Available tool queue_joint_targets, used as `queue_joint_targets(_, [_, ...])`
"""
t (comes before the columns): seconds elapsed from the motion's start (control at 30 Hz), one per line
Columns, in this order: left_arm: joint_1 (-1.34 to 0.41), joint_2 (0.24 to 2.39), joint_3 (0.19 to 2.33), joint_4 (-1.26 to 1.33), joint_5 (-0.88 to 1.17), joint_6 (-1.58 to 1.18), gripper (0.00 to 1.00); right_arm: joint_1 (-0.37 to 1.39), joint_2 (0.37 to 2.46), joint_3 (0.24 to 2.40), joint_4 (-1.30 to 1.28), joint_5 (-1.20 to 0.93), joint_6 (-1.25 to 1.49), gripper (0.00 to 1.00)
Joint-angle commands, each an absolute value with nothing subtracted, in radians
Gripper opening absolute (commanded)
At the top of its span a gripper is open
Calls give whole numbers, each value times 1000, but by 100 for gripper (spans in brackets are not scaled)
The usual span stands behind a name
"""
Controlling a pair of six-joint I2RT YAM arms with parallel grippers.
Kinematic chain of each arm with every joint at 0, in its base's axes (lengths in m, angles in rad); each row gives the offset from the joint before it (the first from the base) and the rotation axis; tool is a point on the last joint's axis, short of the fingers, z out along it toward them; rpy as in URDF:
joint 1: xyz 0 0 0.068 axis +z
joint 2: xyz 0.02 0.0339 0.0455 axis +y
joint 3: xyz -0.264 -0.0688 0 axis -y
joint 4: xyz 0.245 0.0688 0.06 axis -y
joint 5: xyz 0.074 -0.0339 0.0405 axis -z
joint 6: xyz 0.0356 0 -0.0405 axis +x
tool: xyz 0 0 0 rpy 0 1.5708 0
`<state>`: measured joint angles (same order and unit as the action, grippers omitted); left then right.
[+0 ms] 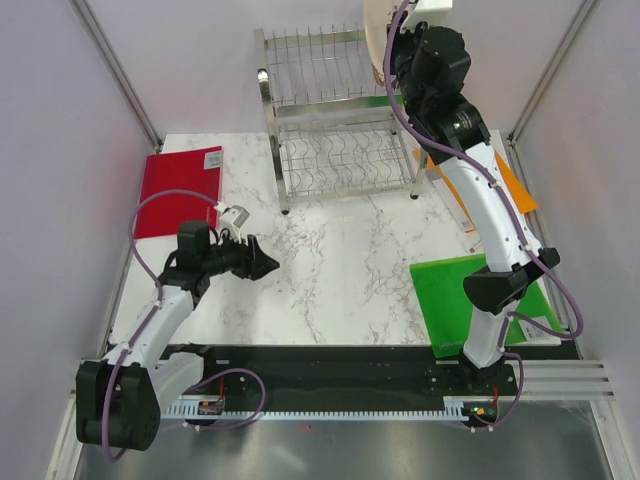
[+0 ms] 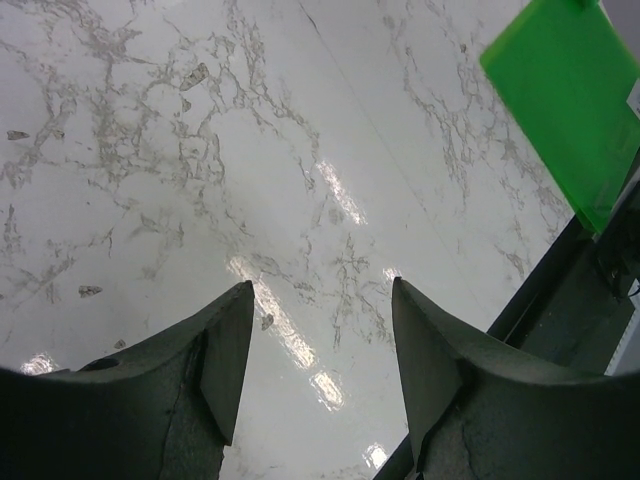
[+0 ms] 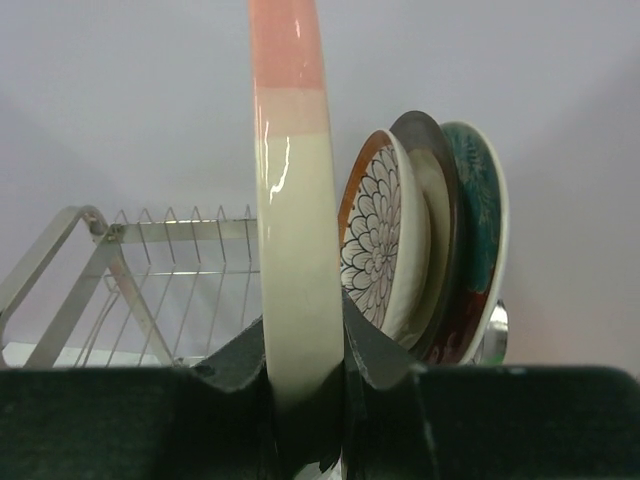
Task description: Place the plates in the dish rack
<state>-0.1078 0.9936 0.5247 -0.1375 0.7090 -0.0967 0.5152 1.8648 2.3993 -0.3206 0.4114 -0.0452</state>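
My right gripper is shut on the rim of the pink-and-cream plate, held on edge high over the right end of the dish rack. Just right of it stand three plates on edge, close together: the brown one with white petals, the metal one and the red one with teal flower. The rack's wire slots to the left of the held plate hold nothing. In the top view the held plate shows beside the right wrist. My left gripper hangs open low over bare marble.
A red board lies at the table's left, a green board at the right front under the right arm, and an orange board behind it. The green board also shows in the left wrist view. White walls enclose the table.
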Motion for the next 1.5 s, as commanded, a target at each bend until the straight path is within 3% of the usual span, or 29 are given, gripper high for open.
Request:
queue_joint_targets(0.0, [-104,1005,526,-75,732,-126,64,522,1841,2430,-67,497,-126,0])
queue_joint_targets(1.47, [-104,1071,515,-6,724,-130,64,540,2048,2431,-107,597,-201,0])
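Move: The right hand already holds the pink-and-cream plate upright; its free slot in the rack's upper tier lies some 16 cm ahead, 2 cm left and 8 cm below. The flower plate stands about 16 cm ahead, 4 cm right and 7 cm below, the grey-rimmed plate about 3 cm right of it. From the left hand that slot is roughly 40 cm ahead, 25 cm right and 33 cm up. Keeping its grip, the right hand lowers the plate about 9 cm and forward 7 towards the slot, turning clockwise. ##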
